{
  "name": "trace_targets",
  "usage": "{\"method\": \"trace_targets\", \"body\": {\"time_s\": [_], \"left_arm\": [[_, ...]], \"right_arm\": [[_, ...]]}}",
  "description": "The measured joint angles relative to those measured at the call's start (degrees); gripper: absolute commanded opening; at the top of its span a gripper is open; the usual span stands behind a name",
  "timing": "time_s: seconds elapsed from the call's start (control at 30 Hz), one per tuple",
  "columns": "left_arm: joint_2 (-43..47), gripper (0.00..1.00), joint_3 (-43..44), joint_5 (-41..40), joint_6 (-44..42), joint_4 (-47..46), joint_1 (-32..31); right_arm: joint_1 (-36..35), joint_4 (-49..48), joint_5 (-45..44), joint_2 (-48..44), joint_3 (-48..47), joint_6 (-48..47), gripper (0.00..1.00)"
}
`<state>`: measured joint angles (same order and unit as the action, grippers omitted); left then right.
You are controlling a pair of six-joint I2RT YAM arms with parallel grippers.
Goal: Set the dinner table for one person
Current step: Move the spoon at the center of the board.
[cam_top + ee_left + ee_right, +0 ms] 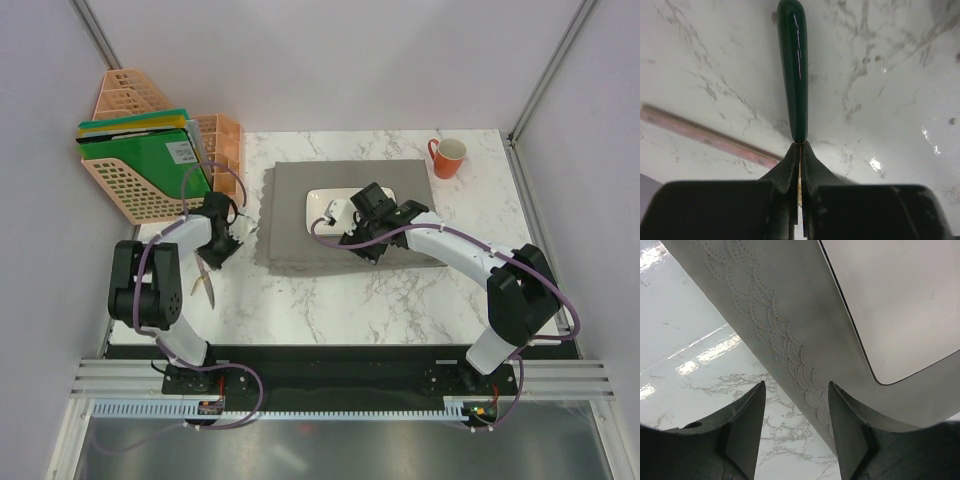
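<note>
The dinner table (350, 300) is white marble with grey veins. A grey scallop-edged placemat (300, 215) lies on it with a white rectangular plate (345, 205) on top. My left gripper (219, 254) is shut on the thin gold neck of a utensil (206, 283), left of the placemat. In the left wrist view its dark green handle (794, 65) points away from my gripper (800, 150) over the marble (890, 75). My right gripper (366, 250) is open at the placemat's near edge. In the right wrist view the gripper (796, 407) straddles the placemat's edge (790, 320) beside the plate (905, 305).
An orange mug (447, 157) stands at the far right corner. An orange mesh file rack (145, 160) with green folders sits at the far left, close to my left arm. A pinkish strip (705, 140) crosses the left wrist view.
</note>
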<state>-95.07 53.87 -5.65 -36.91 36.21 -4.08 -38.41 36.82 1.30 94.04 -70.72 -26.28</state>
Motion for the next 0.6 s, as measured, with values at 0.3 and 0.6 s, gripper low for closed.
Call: {"method": "trace_targets", "body": {"time_s": [0.3,0.6], "left_arm": [[-5.7,0.02,6.5,-0.5,2.6,0.1,-6.5],[-7.6,0.02,9.0,-0.1,4.5,0.1,-9.5]], "right_arm": [[0.0,0.0,-0.1,0.0,0.1,-0.1,0.59],[0.0,0.0,0.0,0.0,0.2,-0.1,0.59]]}}
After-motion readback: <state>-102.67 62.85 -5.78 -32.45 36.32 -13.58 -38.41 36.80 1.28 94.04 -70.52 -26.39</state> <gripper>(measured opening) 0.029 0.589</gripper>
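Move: Off to the left hand's right, about 33 cm, and some 14 cm ahead lies the middle of the white board, nearly level with the fingertips; the grey cloth under it is centred about 33 cm right and 13 cm ahead. The knife lies close by, its middle roughly 3 cm behind and 3 cm left, just beneath the held spoon. From the right hand, the board's middle is about 11 cm ahead, 4 cm left and 8 cm below. Sweeping low and level over the marble, the left hand carries the green-handled spoon about 6 cm right and 4 cm forward, towards the board and the cloth's left edge, slowing to a near stop. The shut fingers keep their pinch on its neck, with the handle leading and the gold head trailing back-left; the hand turns only some 5 degrees clockwise, and the knife is still dragged along beneath. ##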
